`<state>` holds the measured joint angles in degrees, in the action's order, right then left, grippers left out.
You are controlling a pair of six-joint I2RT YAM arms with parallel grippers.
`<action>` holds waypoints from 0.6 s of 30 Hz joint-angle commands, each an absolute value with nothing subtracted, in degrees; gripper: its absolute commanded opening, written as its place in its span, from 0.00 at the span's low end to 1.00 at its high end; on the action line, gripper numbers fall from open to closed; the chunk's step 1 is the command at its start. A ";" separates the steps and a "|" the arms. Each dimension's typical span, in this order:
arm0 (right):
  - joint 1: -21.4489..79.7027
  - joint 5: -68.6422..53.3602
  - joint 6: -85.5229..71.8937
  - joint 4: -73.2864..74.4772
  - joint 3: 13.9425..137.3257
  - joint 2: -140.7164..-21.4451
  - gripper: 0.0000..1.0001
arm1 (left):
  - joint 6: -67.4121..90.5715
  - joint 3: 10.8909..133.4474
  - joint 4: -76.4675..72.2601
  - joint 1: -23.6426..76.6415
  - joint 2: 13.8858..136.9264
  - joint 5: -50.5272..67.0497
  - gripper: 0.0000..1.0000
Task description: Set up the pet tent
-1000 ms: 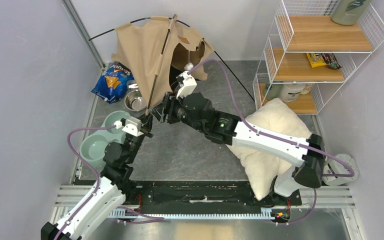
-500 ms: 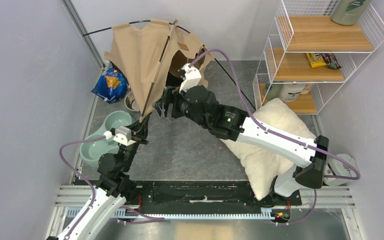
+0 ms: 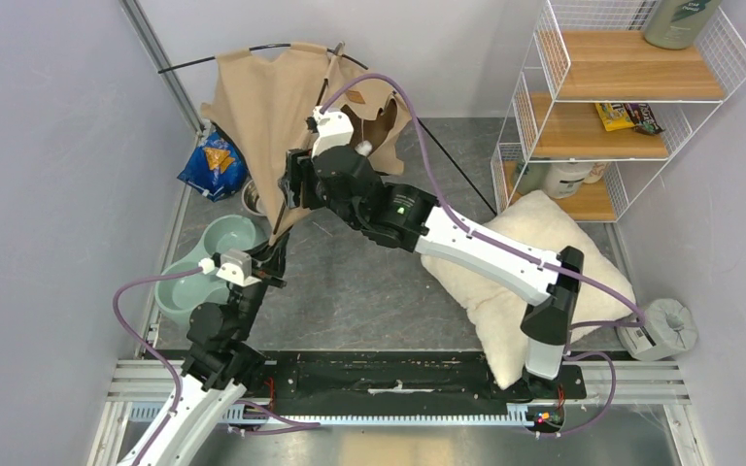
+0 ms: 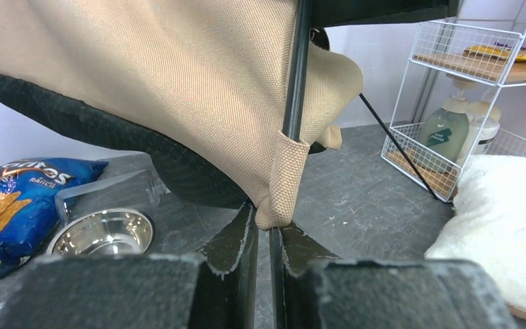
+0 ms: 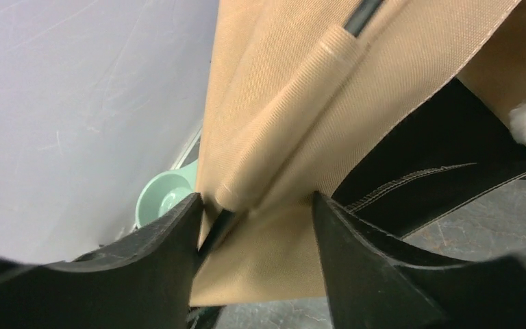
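Note:
The pet tent [image 3: 270, 97], tan canvas on thin black poles, stands half raised at the back left against the wall. In the left wrist view a black pole [image 4: 297, 75] runs down into a woven corner pocket [image 4: 282, 179]. The pocket's end rests right at the tips of my left gripper [image 4: 261, 221] [image 3: 274, 254], whose jaws stand a narrow slit apart with bare floor showing between them. My right gripper [image 5: 255, 202] [image 3: 288, 189] is open wide at the tent's front left edge. It straddles the canvas and a pole sleeve [image 5: 294, 123], and its left finger touches the pole.
A blue chips bag [image 3: 212, 160], a steel bowl [image 3: 255, 201] and a mint double bowl [image 3: 199, 272] lie left of the tent. A fluffy white pillow [image 3: 544, 262] lies at the right under my right arm. A white wire shelf [image 3: 631, 107] stands back right.
My right gripper has moved back and left along the tent's front edge and opened wider. My left gripper drew back towards me and its jaws parted slightly. The canvas swung left.

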<state>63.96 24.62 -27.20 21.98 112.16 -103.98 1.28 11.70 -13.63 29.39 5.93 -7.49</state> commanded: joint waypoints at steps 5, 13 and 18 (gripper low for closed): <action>63.90 30.05 -25.77 25.16 118.59 -106.82 0.12 | 3.10 12.79 -10.08 29.46 3.67 -9.73 0.25; 63.90 25.30 -25.48 22.87 119.46 -105.08 0.00 | 0.06 23.22 6.57 29.46 -2.45 -15.35 0.42; 63.98 21.03 -26.66 20.40 120.63 -104.41 0.00 | -5.30 33.63 16.60 29.44 -2.75 -18.39 0.53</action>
<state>63.88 24.80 -27.27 25.69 116.36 -107.11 -0.16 26.04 7.86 29.54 0.54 -14.50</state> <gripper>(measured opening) 0.023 0.499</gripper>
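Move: Just ahead of the right hand's open fingers, about 2 cm forward and 2 cm left, runs the bare tent pole; the upper sleeve starts some 3 cm forward and 4 cm above the hand. The tent corner holding the pole's foot sits right at the left hand's fingertips, about 1 cm ahead and above. From the left hand, the metal bowl is roughly 17 cm forward, 8 cm left, 24 cm down; the bare pole is 7 cm forward, 3 cm right, 9 cm up. Shutting its fingers, the right hand pinches the bare pole just below the upper sleeve, easing only about 1 cm forward and down, then holds there. The left hand sinks a little, spreads its fingers wider and comes free of the tent corner, then swings up, left and back about 6 cm, away from the tent, turning slightly counter-clockwise. ##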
